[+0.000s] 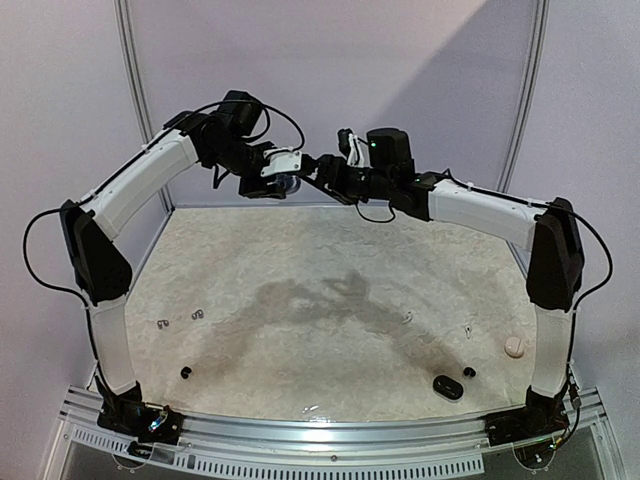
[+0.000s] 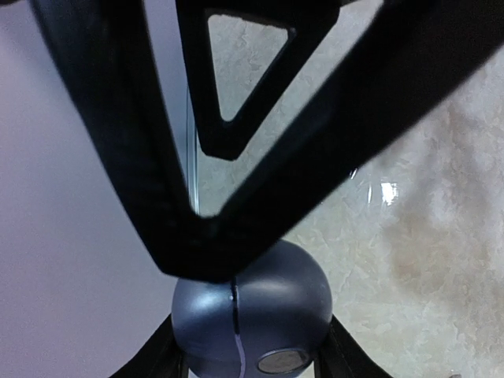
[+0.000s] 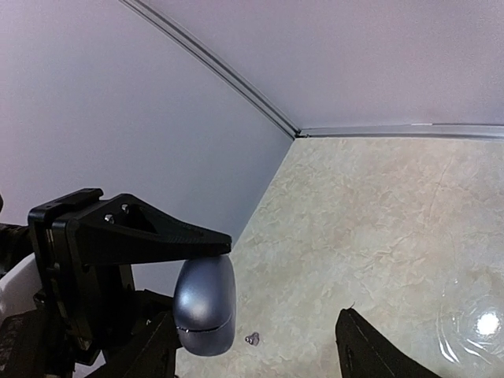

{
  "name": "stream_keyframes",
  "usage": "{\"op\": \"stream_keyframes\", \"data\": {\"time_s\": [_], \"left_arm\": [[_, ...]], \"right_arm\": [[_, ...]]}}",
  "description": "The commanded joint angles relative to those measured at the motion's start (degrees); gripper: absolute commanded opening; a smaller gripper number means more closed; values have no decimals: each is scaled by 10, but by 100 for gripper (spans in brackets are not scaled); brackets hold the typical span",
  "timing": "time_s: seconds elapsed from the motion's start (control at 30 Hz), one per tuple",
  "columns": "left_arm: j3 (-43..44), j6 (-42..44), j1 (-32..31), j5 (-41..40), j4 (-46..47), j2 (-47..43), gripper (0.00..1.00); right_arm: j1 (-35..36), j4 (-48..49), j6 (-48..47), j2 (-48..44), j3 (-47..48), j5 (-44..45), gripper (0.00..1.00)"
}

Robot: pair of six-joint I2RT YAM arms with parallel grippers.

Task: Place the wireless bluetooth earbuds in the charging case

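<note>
A rounded blue-grey charging case (image 1: 286, 184) hangs high above the far end of the table, with my left gripper (image 1: 272, 178) shut on it. In the left wrist view the case (image 2: 252, 311) sits between the left gripper's (image 2: 252, 350) two fingers, and a thin seam runs across it. My right gripper (image 1: 322, 172) faces it from the right. Its jaws stand open, the case (image 3: 205, 303) lies close to its left finger (image 3: 146, 346), and a wide gap separates it from the other finger. Black earbuds (image 1: 186, 373) (image 1: 469, 373), white ones (image 1: 407, 319) and greyish ones (image 1: 163, 322) lie on the table.
A black case (image 1: 447, 386) lies near the front right and a pale pink case (image 1: 514, 346) by the right edge. One small greyish bud (image 3: 253, 339) shows on the table below the grippers. The purple back wall (image 3: 236, 47) stands close behind the arms.
</note>
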Motion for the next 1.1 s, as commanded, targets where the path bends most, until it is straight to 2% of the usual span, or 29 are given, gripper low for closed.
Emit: {"op": "stream_keyframes", "data": {"time_s": [0.0, 0.13, 0.37, 0.47, 0.63, 0.67, 0.73, 0.77, 0.8, 0.9, 1.0, 1.07], "left_arm": [[-17, 11, -16, -29, 20, 2, 21], [-19, 9, -20, -34, 20, 4, 21], [-22, 7, -22, -41, 34, 6, 21], [-22, 7, -23, -41, 38, 6, 21], [-22, 8, -24, -41, 32, 6, 22], [-22, 5, -24, -41, 31, 5, 30], [-19, -16, -22, -37, 25, 5, 75], [-16, -29, -20, -35, 20, 4, 94], [-9, -45, -17, -29, 11, 3, 99], [21, -89, 11, 39, -47, -3, 99], [27, -115, 53, 168, -104, -35, 99], [0, -134, 82, 271, -124, -70, 99]], "right_arm": [[7, 36, 26, 36, 20, -39, 68], [11, 51, 25, 51, 32, -59, 59], [20, 48, 22, 66, 44, -78, 53], [21, 36, 21, 75, 53, -81, 41], [21, 40, 13, 73, 51, -82, 12], [21, 41, 11, 73, 51, -82, 8], [20, 41, 4, 69, 47, -83, 3], [20, 40, -4, 67, 45, -83, 2], [20, 39, -12, 62, 40, -82, 0], [20, 32, -52, 38, 23, -80, 0], [19, 34, -106, 8, -5, -89, 0], [20, 80, -149, -28, -43, -115, 0]]}}
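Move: My left hand holds the charging case in its fingertips, its middle about 1 cm ahead, 1 cm right and 1 cm below that hand's point. From my right hand, half open and pointing left, the case lies about 5 cm to the left, some 1 cm back and at the same height. Nothing else stands near; the loose earbuds are far below on the table. I bring my right hand about 3.5 cm left and slightly back and down onto the charging case, turning some 10 degrees counter-clockwise, and pinch it while my left hand holds it nearly still. Once my right fingers have closed, I open the left ones wide, let go, and start to draw that hand back and up a couple of centimetres. ##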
